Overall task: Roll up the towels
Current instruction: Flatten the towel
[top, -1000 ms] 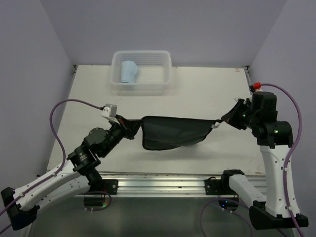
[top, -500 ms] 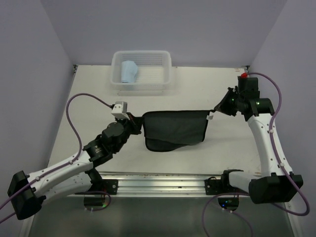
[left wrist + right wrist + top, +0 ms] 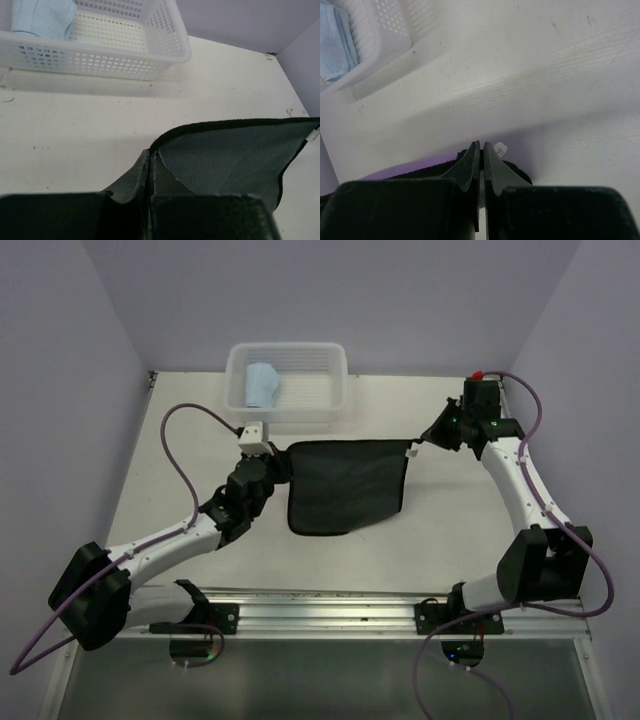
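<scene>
The purple towel (image 3: 345, 485), dark grey side up, hangs stretched between both grippers over the middle of the table, its lower part sagging onto the surface. My left gripper (image 3: 283, 462) is shut on its left top corner, and the wrist view shows the dark cloth (image 3: 230, 155) pinched between the fingertips of that gripper (image 3: 151, 152). My right gripper (image 3: 420, 443) is shut on the right top corner, where a purple edge (image 3: 415, 167) and a white tag (image 3: 500, 148) show beside the closed gripper (image 3: 482, 145). The light blue towel (image 3: 262, 387) lies rolled in the basket.
A white perforated basket (image 3: 335, 390) stands at the far edge of the table, just beyond the stretched towel; it also shows in the left wrist view (image 3: 150, 55) and the right wrist view (image 3: 380, 30). Purple walls close in both sides.
Both grippers have carried the stretched towel away from the near edge toward the basket. The arms reach further out, and the towel hangs flatter and squarer.
</scene>
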Motion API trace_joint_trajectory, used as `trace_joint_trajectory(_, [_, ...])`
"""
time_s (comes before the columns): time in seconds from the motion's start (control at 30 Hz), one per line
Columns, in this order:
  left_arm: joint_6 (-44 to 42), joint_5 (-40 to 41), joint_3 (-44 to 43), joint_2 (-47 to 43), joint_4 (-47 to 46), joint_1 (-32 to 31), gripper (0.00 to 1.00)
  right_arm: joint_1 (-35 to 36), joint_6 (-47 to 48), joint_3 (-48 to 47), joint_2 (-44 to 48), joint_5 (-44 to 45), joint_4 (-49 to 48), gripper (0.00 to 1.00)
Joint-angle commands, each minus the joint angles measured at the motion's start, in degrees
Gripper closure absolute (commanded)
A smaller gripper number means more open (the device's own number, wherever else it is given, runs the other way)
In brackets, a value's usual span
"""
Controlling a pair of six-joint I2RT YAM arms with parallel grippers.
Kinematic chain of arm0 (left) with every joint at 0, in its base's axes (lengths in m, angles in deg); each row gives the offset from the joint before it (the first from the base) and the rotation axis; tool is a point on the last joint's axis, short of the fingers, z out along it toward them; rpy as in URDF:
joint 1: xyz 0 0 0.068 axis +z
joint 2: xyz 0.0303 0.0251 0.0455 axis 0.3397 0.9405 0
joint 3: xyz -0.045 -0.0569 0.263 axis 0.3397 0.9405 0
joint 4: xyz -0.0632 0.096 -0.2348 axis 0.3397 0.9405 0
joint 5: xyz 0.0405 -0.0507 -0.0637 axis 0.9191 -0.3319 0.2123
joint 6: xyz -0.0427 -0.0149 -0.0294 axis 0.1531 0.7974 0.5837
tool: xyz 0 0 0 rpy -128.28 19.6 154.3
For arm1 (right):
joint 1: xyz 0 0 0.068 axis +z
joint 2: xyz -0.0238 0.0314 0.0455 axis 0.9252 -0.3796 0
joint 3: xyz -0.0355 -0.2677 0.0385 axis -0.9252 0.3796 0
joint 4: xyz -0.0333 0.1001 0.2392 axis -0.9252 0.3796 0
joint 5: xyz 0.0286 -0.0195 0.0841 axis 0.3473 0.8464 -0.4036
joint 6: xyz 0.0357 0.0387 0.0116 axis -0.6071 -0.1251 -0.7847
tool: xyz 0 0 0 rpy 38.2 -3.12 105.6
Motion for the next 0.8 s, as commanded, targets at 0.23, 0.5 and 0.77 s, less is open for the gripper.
trace_joint_trajectory(0.23, [-3.5,-2.5,-1.3,1.7,-8.8,2.4,1.0,1.9,-1.8,-2.4,-1.6,-0.3,-8.1,1.0])
trace_joint_trajectory(0.5, [-1.2,-6.4,1.3,-7.1,-4.8,2.4,1.0,3.6,-0.9,1.3,11.2,0.4,-2.9,1.0])
trace_joint_trajectory(0.77, [2.6,-19.2,9.3,-20.4,-5.5,2.3,1.0,5.0,-0.9,7.8,28.0,-0.8,4.8,1.0])
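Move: The dark towel hangs from both my shut grippers and trails back towards me. Its middle is some 14 cm right of my left hand, about 6 cm back and 9 below; from my right hand it is 15 cm left, 9 back and 9 below. The white basket sits about 29 cm ahead of my left hand, 2 to its left and 15 below. In it, the blue towel lies 30 ahead of that hand, 9 left and 14 below. Keeping both corners pinched, I finish the forward and downward swing with a last couple of centimetres, then sweep both hands up and back, away from the basket. My right hand goes about 10 cm each way and tips its fingers up; my left rises some 8 cm and draws back 6, tipping up, rolling left side down and turning clockwise. ##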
